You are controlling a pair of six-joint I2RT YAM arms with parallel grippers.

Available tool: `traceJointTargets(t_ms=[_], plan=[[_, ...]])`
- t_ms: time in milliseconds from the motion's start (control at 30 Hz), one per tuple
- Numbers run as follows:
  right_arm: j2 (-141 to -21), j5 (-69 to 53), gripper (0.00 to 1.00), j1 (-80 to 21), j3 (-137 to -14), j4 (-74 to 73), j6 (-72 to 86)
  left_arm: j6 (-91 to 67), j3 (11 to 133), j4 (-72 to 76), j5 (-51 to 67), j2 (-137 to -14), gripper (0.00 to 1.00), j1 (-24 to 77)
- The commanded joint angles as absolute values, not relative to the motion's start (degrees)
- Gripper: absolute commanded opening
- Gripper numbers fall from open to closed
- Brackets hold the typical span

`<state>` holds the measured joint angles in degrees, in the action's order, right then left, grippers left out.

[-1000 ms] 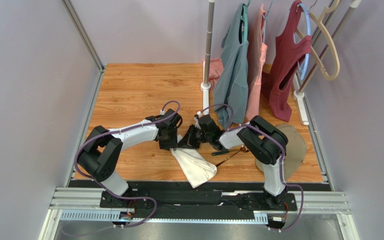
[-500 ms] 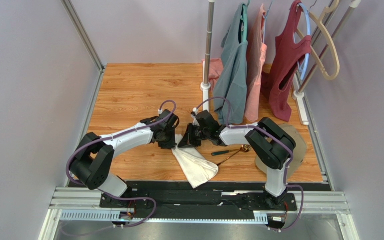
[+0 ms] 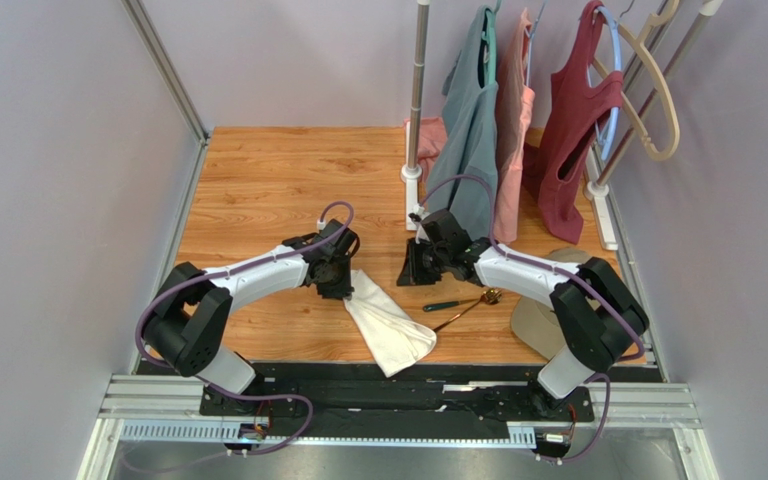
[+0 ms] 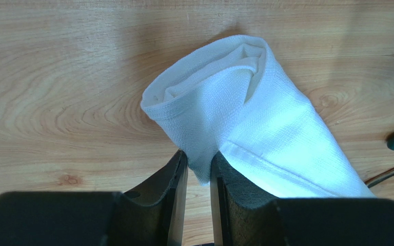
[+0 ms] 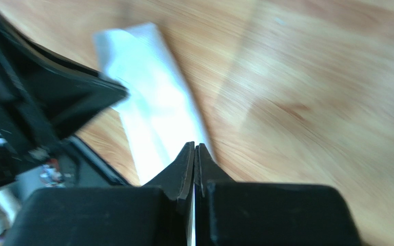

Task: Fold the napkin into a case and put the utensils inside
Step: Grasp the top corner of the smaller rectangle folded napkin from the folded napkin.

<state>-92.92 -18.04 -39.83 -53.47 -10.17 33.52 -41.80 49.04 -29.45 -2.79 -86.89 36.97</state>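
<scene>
The white napkin [image 3: 388, 325] lies folded into a long tapered tube near the front middle of the wooden table, with its open mouth [image 4: 245, 56] toward the back. My left gripper [image 3: 343, 285] is closing on a corner of the napkin's [image 4: 245, 118] edge beside that mouth, which lies between its pads [image 4: 199, 159]. My right gripper [image 3: 410, 270] hangs shut and empty to the right of the napkin [image 5: 150, 97], its jaws [image 5: 195, 146] pressed together. The utensils [image 3: 463, 303], dark-handled with gold heads, lie on the table right of the napkin, just below the right gripper.
A clothes rack's pole base [image 3: 411, 185] stands behind the grippers, with several garments [image 3: 473, 130] hanging down close to the right arm. A beige cloth piece [image 3: 536, 325] lies at the right front under that arm. Metal rails edge the table.
My right gripper has pulled away from the napkin's mouth, to the right and back. My left gripper has partly closed on the napkin's corner and stayed in place. The napkin has not shifted.
</scene>
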Motion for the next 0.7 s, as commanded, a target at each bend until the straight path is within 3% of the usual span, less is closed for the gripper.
traceJointTargets(t_ms=[0,167,300,400,533,667], plan=[[-88.86,-13.63,0.0,-39.02,-48.18,-15.38,27.51,-41.92,49.22,-27.95,-1.5,-87.98,0.3,36.74],[-87.63,-15.81,0.02,-39.11,-47.46,-14.68,26.37,-41.92,48.96,-27.42,-1.05,-88.15,0.29,36.74],[-84.82,-15.73,0.31,-39.11,-47.55,-12.05,26.98,-41.92,49.22,-27.42,-0.62,-88.15,0.29,36.65],[-85.33,-19.84,0.4,-39.2,-48.25,-6.61,28.39,-42.19,49.04,-26.99,-0.44,-88.33,0.27,36.74],[-90.78,-26.01,0.4,-41.47,-51.06,-0.53,25.51,-42.54,48.52,-26.1,1.32,-88.59,0.27,36.65],[-92.81,-21.99,0.43,-46.92,-52.65,7.71,15.4,-42.63,47.99,-25.67,2.63,-88.33,0.27,36.39]])
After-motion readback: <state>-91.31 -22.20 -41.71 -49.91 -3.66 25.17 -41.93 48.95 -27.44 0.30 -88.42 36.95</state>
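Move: From the right hand, empty and shut, the napkin's top corner lies about 6 cm to the left, 2 cm ahead and 5 cm below. The left fingers, already pinching the napkin, are some 10 cm left and 2 cm back; from them the corner is about 5 cm ahead and 4 cm right. The green-handled utensil is roughly 9 cm right of the right hand and 4 cm back, the copper fork 10 cm right and 7 cm back. Rightward first, sinking and drawing back, the right hand swings about 5 cm away from the napkin's top corner, then reverses left by some 6 cm and rises about 4 cm towards the corner, its fingers opening to under half and the wrist turning a little counter-clockwise. The left hand keeps its pinch on the napkin, easing slightly right. ##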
